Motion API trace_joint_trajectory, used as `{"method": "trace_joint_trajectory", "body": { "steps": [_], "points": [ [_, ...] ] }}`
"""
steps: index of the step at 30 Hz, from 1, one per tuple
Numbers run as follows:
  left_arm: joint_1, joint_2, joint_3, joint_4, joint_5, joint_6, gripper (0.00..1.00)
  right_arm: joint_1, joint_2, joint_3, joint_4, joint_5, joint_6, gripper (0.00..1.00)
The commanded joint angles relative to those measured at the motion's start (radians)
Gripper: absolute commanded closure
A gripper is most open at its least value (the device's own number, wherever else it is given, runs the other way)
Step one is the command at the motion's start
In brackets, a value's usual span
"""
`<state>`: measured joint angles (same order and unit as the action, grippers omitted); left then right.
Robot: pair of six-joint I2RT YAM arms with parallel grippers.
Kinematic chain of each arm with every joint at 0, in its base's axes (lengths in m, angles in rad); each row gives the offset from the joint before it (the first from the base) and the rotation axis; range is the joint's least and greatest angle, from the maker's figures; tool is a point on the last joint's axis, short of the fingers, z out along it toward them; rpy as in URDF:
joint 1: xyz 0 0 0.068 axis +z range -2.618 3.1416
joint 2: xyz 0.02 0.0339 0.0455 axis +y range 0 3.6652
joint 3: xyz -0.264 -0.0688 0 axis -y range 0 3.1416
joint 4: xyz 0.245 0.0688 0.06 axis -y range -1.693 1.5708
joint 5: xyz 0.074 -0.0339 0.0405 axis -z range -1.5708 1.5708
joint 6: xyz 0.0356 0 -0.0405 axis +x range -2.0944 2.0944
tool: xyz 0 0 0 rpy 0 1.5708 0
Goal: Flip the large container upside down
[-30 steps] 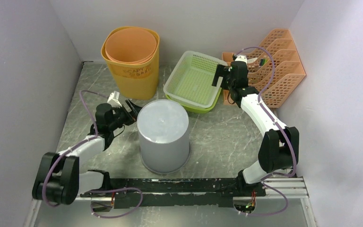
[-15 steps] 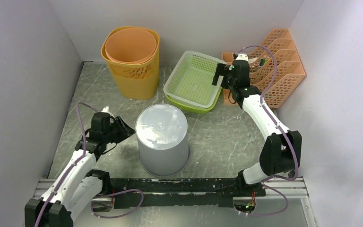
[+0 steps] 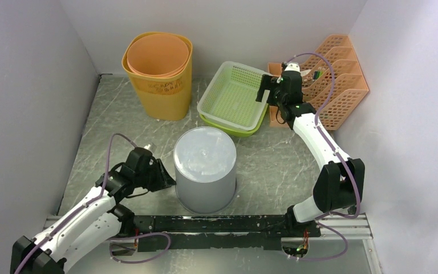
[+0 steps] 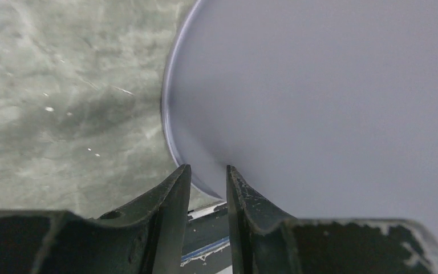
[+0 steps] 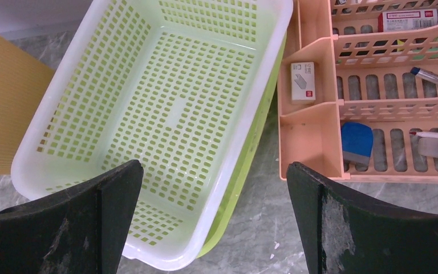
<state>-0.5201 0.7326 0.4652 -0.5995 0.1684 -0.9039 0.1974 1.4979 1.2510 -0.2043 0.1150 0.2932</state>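
Observation:
The large grey container [image 3: 205, 168] stands in the middle of the table with its closed flat end up and its wider rim on the table. It fills the right of the left wrist view [image 4: 331, 97]. My left gripper [image 3: 168, 177] is low at the container's lower left side. Its jaws stand almost together with only a narrow slit, and nothing shows between them [image 4: 208, 171]; the tips are at the container's rim. My right gripper [image 3: 265, 91] hangs open and empty over the near right edge of the white mesh basket [image 5: 165, 114], far from the container.
An orange bin [image 3: 159, 71] stands at the back left. The white basket sits in a green one [image 3: 231, 97] at the back middle. An orange desk organiser [image 3: 333, 85] holding small items is at the back right. A black rail [image 3: 217, 225] runs along the near edge.
My left arm has swung down and toward me along the container's left side, from its upper part to its base. The container has shifted a little to the right. The right arm has stayed still.

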Motion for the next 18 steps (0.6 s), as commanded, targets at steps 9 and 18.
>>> {"method": "trace_joint_trajectory", "body": {
  "steps": [9, 18],
  "points": [
    [-0.332, 0.35, 0.045, 0.486, -0.002, -0.184, 0.61, -0.009, 0.011, 0.15, -0.041, -0.012, -0.001, 0.0],
    [-0.465, 0.772, 0.338, 0.65, -0.168, -0.071, 0.59, -0.013, -0.022, 0.272, -0.07, -0.065, 0.004, 0.0]
  ]
}}
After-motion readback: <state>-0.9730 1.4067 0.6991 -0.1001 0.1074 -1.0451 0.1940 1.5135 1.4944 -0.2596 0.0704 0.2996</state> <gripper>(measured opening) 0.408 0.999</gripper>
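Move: The upturned large container stands to the left hand's right, its middle about 13 cm right, 3 cm ahead and a few centimetres higher; its near wall is right at the fingertips. From that hand the green basket lies some 32 cm ahead and 23 cm right, and the yellow bin about 31 cm ahead and 3 cm left. From the right hand, the container is roughly 27 cm back, 26 cm left and 11 cm lower. Rightward, the left hand sweeps some 17 cm with its part-open fingers against the container's left wall, pushing it along the table; it eases back and dips about 3 cm, then comes forward and up again, turning clockwise about 20 degrees. The right hand rises nearly 10 cm over the basket side, tipping slightly upward. ##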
